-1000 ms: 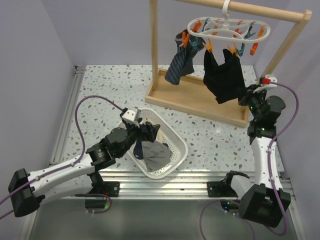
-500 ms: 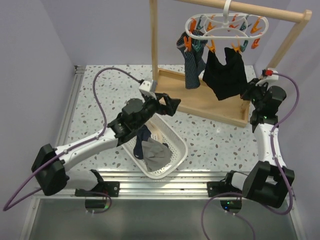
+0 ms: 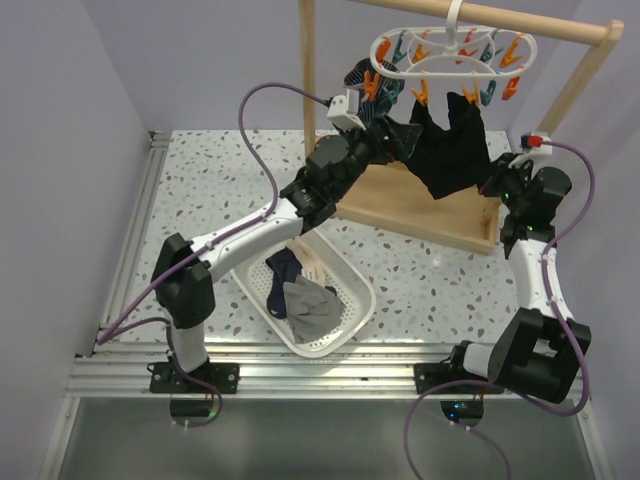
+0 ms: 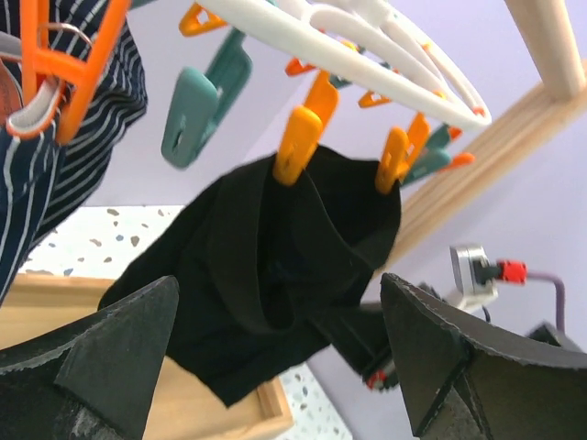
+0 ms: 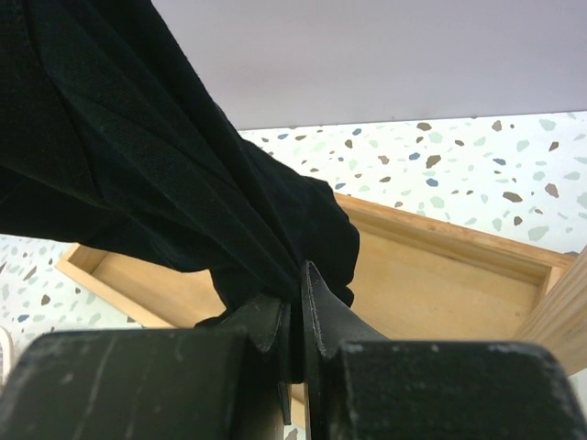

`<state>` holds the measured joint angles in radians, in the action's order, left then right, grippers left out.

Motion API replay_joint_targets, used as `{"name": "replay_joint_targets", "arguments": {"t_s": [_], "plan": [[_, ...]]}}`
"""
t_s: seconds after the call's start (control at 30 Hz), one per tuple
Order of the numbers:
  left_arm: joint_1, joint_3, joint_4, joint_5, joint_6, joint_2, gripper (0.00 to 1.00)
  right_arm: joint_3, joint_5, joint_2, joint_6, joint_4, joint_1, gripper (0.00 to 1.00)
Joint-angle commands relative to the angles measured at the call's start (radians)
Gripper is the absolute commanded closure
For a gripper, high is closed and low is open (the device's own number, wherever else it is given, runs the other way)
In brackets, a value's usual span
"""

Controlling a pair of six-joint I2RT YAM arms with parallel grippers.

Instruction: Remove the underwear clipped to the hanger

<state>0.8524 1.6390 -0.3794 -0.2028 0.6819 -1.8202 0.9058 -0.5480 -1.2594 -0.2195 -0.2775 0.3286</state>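
Note:
The white oval hanger (image 3: pixel 450 62) hangs by its hook from the wooden rail, with orange and teal clips. Black underwear (image 3: pixel 450 150) hangs from two orange clips (image 4: pixel 298 142). Navy-and-white striped underwear (image 4: pixel 55 174) hangs on the hanger's left side, mostly hidden behind my left arm in the top view. My left gripper (image 3: pixel 400 135) is open, raised just left of the black underwear (image 4: pixel 275 275), which hangs beyond its fingertips. My right gripper (image 3: pixel 492 185) is shut on the black underwear's lower right edge (image 5: pixel 183 183).
A white perforated basket (image 3: pixel 355 275) near the front holds a grey garment (image 3: pixel 312 305) and a navy one (image 3: pixel 283 270). The wooden rail frame has a post (image 3: pixel 307 80) beside my left arm and a tray base (image 3: pixel 440 225) under the hanger.
My left arm has risen from the basket, where it left a navy garment, and reached up and right to the hanger. My right gripper has stayed on the black underwear.

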Motion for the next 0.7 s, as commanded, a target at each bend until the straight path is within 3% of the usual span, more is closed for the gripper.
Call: {"name": "replay_joint_targets", "arguments": {"t_s": [0.0, 0.4, 0.67], "plan": [[0.004, 0.128, 0.002, -0.105, 0.053, -0.085, 0.05, 0.030, -0.024, -0.003, 0.003, -0.026, 0.009, 1.00], [0.025, 0.504, 0.028, -0.237, 0.035, -0.333, 0.06, -0.002, -0.044, 0.029, 0.023, -0.028, 0.009, 1.00], [0.037, 0.582, 0.036, -0.380, -0.007, -0.387, 0.08, -0.013, -0.061, 0.038, 0.012, -0.035, 0.009, 1.00]]}}
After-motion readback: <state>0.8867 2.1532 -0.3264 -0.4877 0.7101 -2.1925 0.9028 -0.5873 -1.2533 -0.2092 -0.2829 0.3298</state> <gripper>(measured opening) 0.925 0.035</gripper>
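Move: The yellow clip at the left top corner of the black underwear is about 8 cm ahead of the left hand, 4 cm to its right and 4 cm higher. A teal clip hangs some 5 cm to the left of that yellow clip, and a second yellow clip about 9 cm to its right, both roughly level with it. The right hand has the target clip some 11 cm ahead, 16 cm to its left and 13 cm higher. Bring the open left gripper about 7 cm forward and 4 cm to the right, towards the yellow clip, rising slightly only at the end. Turn it some 15 degrees counter-clockwise on the way, keeping its fingers wide. Hold the right gripper in place, still pinching the lower edge of the black underwear. ##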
